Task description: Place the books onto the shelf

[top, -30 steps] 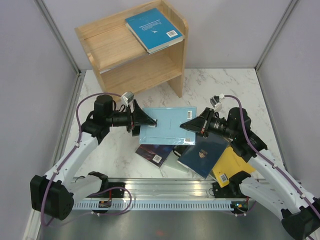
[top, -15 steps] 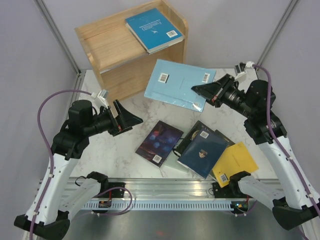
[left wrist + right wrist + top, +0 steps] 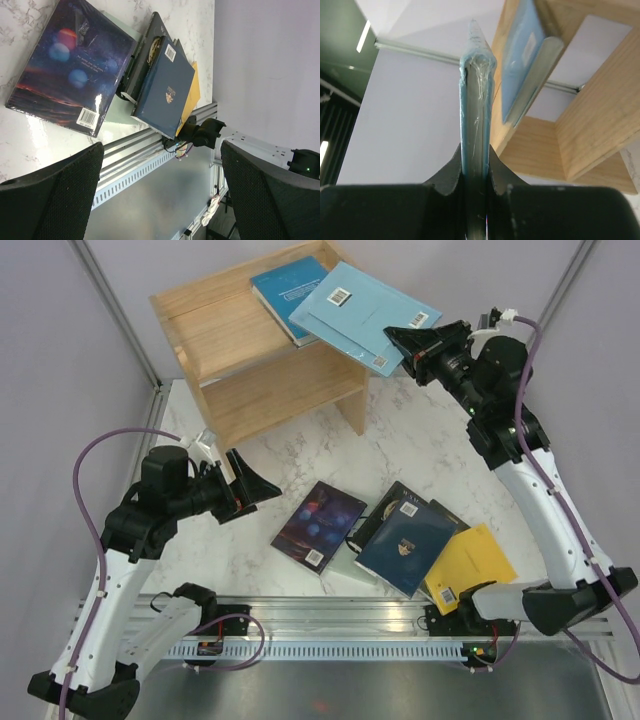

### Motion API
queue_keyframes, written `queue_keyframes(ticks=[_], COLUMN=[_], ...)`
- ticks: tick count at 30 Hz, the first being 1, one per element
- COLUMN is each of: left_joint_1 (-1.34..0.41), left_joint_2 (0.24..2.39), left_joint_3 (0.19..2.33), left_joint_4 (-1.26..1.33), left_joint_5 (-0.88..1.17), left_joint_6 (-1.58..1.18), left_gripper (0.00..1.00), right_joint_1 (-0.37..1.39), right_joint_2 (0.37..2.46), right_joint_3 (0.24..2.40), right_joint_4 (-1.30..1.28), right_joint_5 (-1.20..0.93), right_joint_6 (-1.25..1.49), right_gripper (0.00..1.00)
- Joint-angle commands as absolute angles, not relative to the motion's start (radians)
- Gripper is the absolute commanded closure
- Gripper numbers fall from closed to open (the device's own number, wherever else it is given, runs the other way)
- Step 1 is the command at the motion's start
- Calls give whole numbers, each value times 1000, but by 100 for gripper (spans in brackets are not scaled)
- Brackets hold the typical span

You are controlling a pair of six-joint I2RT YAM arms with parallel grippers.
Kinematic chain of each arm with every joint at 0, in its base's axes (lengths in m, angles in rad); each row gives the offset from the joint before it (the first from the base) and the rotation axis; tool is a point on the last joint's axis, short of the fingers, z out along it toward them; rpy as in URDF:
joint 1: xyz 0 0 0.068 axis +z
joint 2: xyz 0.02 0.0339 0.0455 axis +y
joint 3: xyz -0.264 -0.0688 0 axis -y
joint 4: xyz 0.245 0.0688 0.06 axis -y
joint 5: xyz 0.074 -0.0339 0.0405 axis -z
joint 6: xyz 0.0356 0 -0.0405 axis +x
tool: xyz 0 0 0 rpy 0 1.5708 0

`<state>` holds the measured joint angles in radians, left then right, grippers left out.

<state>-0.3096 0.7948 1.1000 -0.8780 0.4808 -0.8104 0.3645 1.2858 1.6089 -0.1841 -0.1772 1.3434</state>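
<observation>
My right gripper [image 3: 398, 343] is shut on the corner of a pale blue book [image 3: 362, 312], held tilted in the air over the right end of the wooden shelf [image 3: 225, 345]. The book partly overlaps a teal book [image 3: 283, 285] lying on the shelf top. In the right wrist view the pale blue book [image 3: 475, 100] stands edge-on between the fingers, with the teal book [image 3: 522, 55] and the shelf [image 3: 592, 125] beyond. My left gripper [image 3: 262, 489] is open and empty, high over the table left of a dark purple book [image 3: 318, 523].
Beside the purple book [image 3: 70, 65] lies a pile: a navy book [image 3: 408, 545] on a black one [image 3: 388, 508], a pale one [image 3: 350, 566] underneath and a yellow one [image 3: 470, 562] at the right. The metal rail [image 3: 330, 625] runs along the near edge. Grey walls enclose the table.
My right arm has carried the pale blue book from the table centre up to the shelf top. My left gripper has let go of it, opened wide and drawn back to the left.
</observation>
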Motion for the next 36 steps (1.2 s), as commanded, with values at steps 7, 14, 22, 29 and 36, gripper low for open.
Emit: queue_keyframes(ticks=[7, 14, 22, 29, 36], left_joint_1=[-308, -308, -308, -308, -307], left_joint_2=[781, 788, 785, 808, 830], left_joint_3=[1131, 1157, 1172, 1186, 1198], left_joint_4=[-902, -917, -946, -946, -946], left_joint_5=[500, 497, 485, 488, 485], left_joint_6=[-769, -744, -716, -698, -673], left_gripper=[0, 0, 0, 0, 0], right_joint_1=[462, 607, 672, 683, 683], right_joint_2=[1434, 1551, 1632, 1753, 1746], right_joint_3=[1767, 1882, 1977, 2095, 2036], right_joint_4=[-86, -185, -304, -319, -319], right_joint_5=[191, 394, 587, 588, 548], right_joint_6=[1489, 1532, 1549, 1522, 1497], right_gripper=[100, 100, 100, 98, 38])
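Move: My right hand grips the light-blue book by its near right corner. Its spot on the upper shelf, on top of the blue book already there, is centred about 15 cm ahead, 13 cm left and 5 cm below. That blue book is 14 cm ahead, 15 cm left and 7 cm down; the top of the shelf's right side panel is roughly 12 cm ahead and 7 cm left, a few cm lower. From my idle left hand the spot is some 32 cm ahead, 13 cm right and 18 cm up. With my right hand I push the light-blue book forward and a little down onto the shelf, then swing it about 7 cm left over the blue book and ease it forward again, some 10 cm forward in all. Meanwhile I turn the wrist about 25 degrees clockwise and tip the fingers down a little, and at the end I open them around the book's edge. ##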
